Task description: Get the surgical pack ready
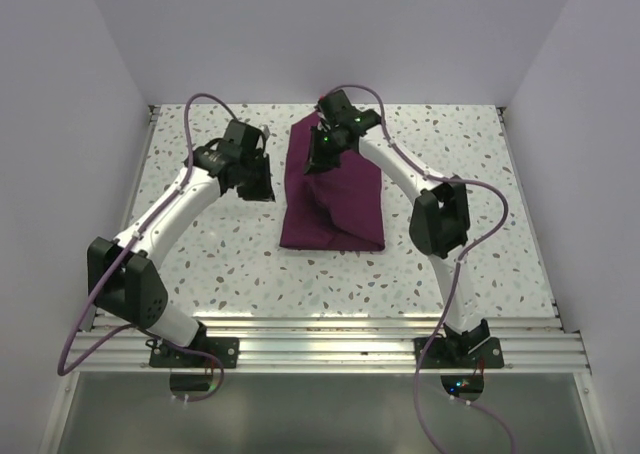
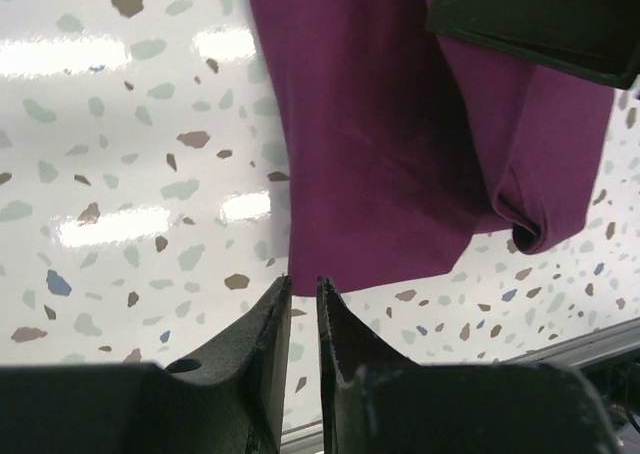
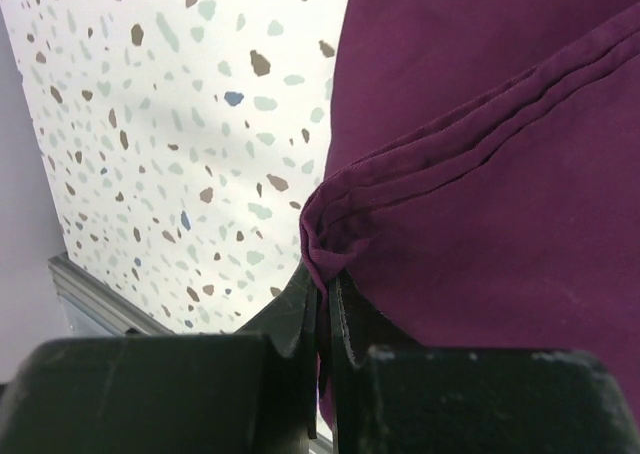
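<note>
The surgical pack (image 1: pixel 335 209) is a dark purple cloth folded into a long bundle in the middle of the speckled table. My right gripper (image 1: pixel 322 162) reaches over its far part and is shut on a bunched, stitched fold of the cloth (image 3: pixel 400 174), pinched between the fingertips of the right gripper (image 3: pixel 325 279). My left gripper (image 1: pixel 262 184) hovers just off the bundle's left edge. In the left wrist view the left gripper (image 2: pixel 304 282) has its jaws a narrow slit apart with only table showing between them, just short of the cloth (image 2: pixel 400 144).
The right arm's black gripper body (image 2: pixel 540 19) hangs over the cloth in the left wrist view. White walls enclose the speckled table (image 1: pixel 220 264) on three sides. An aluminium rail (image 1: pixel 330 339) runs along the near edge.
</note>
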Action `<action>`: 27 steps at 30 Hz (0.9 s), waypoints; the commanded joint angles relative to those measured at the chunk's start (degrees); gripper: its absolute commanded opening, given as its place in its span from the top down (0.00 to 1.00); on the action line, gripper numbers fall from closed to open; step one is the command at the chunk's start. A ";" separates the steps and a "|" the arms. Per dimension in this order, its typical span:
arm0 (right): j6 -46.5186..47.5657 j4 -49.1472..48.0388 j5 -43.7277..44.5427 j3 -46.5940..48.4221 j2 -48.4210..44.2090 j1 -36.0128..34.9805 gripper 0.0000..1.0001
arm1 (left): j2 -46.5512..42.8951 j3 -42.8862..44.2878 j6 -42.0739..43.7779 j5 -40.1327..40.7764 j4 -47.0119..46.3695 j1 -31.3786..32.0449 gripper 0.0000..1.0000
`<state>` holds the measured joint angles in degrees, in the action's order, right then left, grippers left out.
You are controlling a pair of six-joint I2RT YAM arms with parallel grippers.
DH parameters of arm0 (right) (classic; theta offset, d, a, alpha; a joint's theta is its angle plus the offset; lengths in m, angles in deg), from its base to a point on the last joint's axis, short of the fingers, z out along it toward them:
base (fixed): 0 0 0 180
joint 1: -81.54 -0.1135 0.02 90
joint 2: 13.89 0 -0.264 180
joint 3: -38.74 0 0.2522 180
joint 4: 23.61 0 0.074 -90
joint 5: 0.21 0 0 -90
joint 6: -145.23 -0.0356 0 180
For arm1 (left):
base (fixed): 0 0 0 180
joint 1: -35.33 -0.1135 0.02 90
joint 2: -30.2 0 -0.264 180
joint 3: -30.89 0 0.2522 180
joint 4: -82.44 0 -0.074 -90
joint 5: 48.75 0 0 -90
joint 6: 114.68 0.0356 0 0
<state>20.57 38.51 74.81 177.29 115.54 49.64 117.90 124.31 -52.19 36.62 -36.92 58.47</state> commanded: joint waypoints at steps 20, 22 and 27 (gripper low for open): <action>0.46 -3.97 -8.56 1.42 7.24 -5.01 0.73 | 1.24 -3.55 -0.09 1.64 -0.99 -3.45 0.83; 0.46 -3.97 -12.85 2.55 8.29 -5.01 0.63 | 1.33 -3.28 0.00 1.72 -0.64 -3.54 0.83; 3.53 -2.83 -17.45 7.39 9.36 -4.93 0.46 | 1.77 -1.26 0.09 2.25 0.32 -3.80 0.82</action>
<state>21.99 36.41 63.69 180.11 126.23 45.29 119.43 120.31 -52.56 38.09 -36.73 55.54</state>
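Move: Pinched in the right fingers is the corner of the purple cloth's right-hand flap. The pack's left edge, where this corner is going, lies about 6 cm left, 4 cm back and 10 cm below the right hand. The pack's near-left corner is some 10 cm farther back along that edge; its near-right corner is roughly 17 cm right and 14 cm back of the right hand. From the empty left hand the edge spot is about 3 cm ahead, 4 cm right and 13 cm below. Sinking about 6.5 cm while going some 6 cm left and 4 cm back, the right hand carries the flap corner over to the pack's left edge. Late on, its fingers open to about half around the corner as the hand turns a little counter-clockwise and the drop levels out. Beside the edge, the empty left hand sinks 3.5 cm and shifts 2.5 cm left, fingers staying nearly shut. ##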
